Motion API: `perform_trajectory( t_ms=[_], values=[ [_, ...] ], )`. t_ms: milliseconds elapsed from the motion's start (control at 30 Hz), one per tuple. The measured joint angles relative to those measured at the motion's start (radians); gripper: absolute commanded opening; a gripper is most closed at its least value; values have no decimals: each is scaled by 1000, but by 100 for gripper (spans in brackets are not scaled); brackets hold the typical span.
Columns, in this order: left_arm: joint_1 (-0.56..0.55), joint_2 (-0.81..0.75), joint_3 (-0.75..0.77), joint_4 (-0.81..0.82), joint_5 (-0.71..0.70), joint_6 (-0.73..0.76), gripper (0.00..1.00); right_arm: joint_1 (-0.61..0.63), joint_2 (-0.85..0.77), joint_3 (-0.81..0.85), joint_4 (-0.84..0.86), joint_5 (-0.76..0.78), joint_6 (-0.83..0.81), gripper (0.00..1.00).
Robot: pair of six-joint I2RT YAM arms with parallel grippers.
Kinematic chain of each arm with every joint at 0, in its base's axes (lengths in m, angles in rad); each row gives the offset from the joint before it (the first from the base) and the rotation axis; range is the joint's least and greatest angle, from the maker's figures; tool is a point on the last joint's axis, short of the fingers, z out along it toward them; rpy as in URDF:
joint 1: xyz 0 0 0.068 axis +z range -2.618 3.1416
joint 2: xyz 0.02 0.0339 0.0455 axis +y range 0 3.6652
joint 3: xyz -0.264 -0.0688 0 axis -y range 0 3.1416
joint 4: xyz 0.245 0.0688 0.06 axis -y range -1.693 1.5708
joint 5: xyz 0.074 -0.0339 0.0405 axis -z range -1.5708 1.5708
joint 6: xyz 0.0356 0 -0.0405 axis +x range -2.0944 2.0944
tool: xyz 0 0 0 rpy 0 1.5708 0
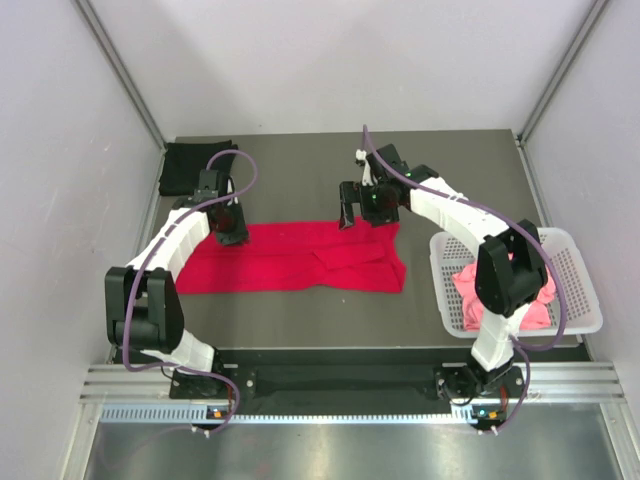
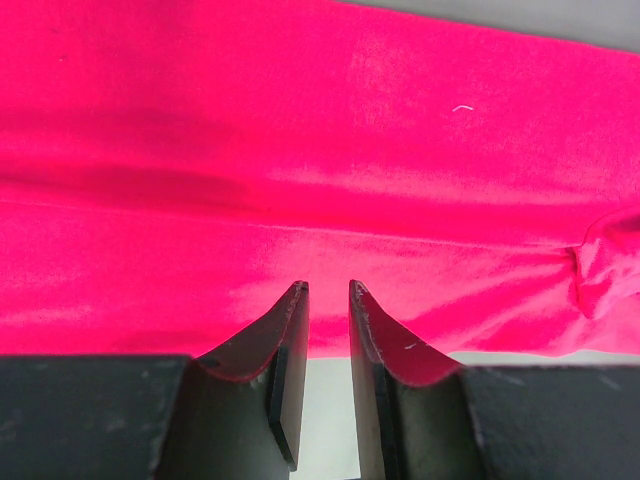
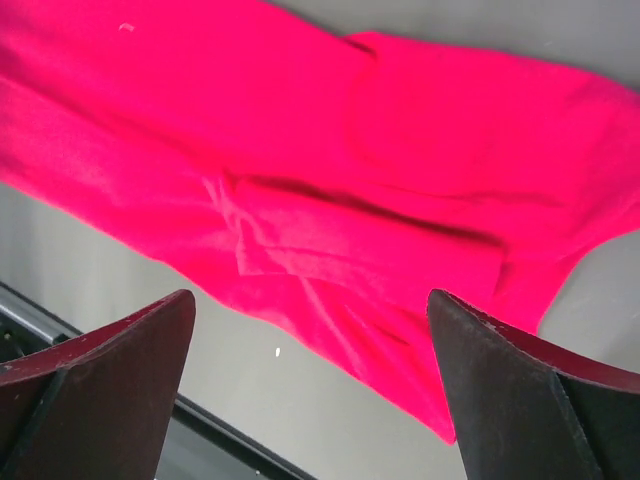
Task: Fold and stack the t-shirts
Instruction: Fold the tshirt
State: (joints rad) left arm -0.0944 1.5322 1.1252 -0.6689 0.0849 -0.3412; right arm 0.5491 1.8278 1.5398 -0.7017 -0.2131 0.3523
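Observation:
A bright red t-shirt point(image 1: 300, 258) lies flat on the dark table as a long folded strip, creased near its right end. My left gripper point(image 1: 228, 232) rests at its back left edge; in the left wrist view the jaws point(image 2: 328, 285) stand a narrow gap apart with nothing between them, tips over the red cloth point(image 2: 300, 150). My right gripper point(image 1: 350, 215) hovers over the shirt's back right part, wide open and empty point(image 3: 310, 295), with the red cloth point(image 3: 400, 170) below. A black t-shirt point(image 1: 195, 165) lies at the back left corner. A salmon pink t-shirt point(image 1: 505, 290) is bunched in the basket.
A white lattice basket point(image 1: 575, 250) stands at the table's right edge, beside the right arm's elbow. Grey walls close in the table on the left, back and right. A metal rail point(image 1: 340, 385) runs along the near edge between the arm bases.

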Motion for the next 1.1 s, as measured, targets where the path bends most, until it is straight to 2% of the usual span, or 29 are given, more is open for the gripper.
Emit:
perform_trajectory(
  t_ms=[100,200,300,400,433,533,700,767,800,867,900,1000,1100],
  values=[
    [0,3,3,-3,0,2,28,-31,13,0,9,4,14,100],
    [0,4,8,-6,0,3,28,-81,36,-2,27,29,33,88],
    [0,4,14,-9,0,4,28,-137,69,-1,37,68,32,65],
    [0,4,17,-10,-1,5,28,-178,108,-1,40,105,33,66],
    [0,4,17,-11,-1,6,28,-187,117,-1,41,117,33,72],
    [0,4,17,-14,-4,9,28,-200,148,-1,42,145,22,77],
    [0,4,17,-15,-4,15,28,-200,203,-1,46,166,-12,72],
    [0,4,17,-16,-4,17,28,-200,224,-2,59,167,-21,65],
    [0,4,17,-16,-4,19,28,-200,233,-3,67,167,-23,53],
    [0,5,17,-16,-4,22,28,-200,238,-3,83,171,-28,35],
    [0,5,17,-16,-4,23,28,-200,240,-3,90,173,-26,23],
    [0,11,18,-16,-7,25,28,-201,247,-3,110,192,-20,12],
    [0,29,18,-17,-16,27,28,-204,258,2,135,237,-14,6]
  ],
)
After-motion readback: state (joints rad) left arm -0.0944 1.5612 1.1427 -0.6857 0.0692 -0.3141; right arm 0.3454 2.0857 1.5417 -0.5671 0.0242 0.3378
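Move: The red t-shirt's far right corner lies about 7 cm ahead of the right hand, 10 cm to its right and 11 cm below. The shirt's small flap is almost straight beneath that hand; the basket's middle is some 37 cm to the right and 6 cm back. From the left hand, the corner is roughly 36 cm to the right, 6 cm ahead and 8 cm below. The right hand sweeps right, down and forward, each roughly 10 cm, and shuts on the t-shirt's far right corner. ##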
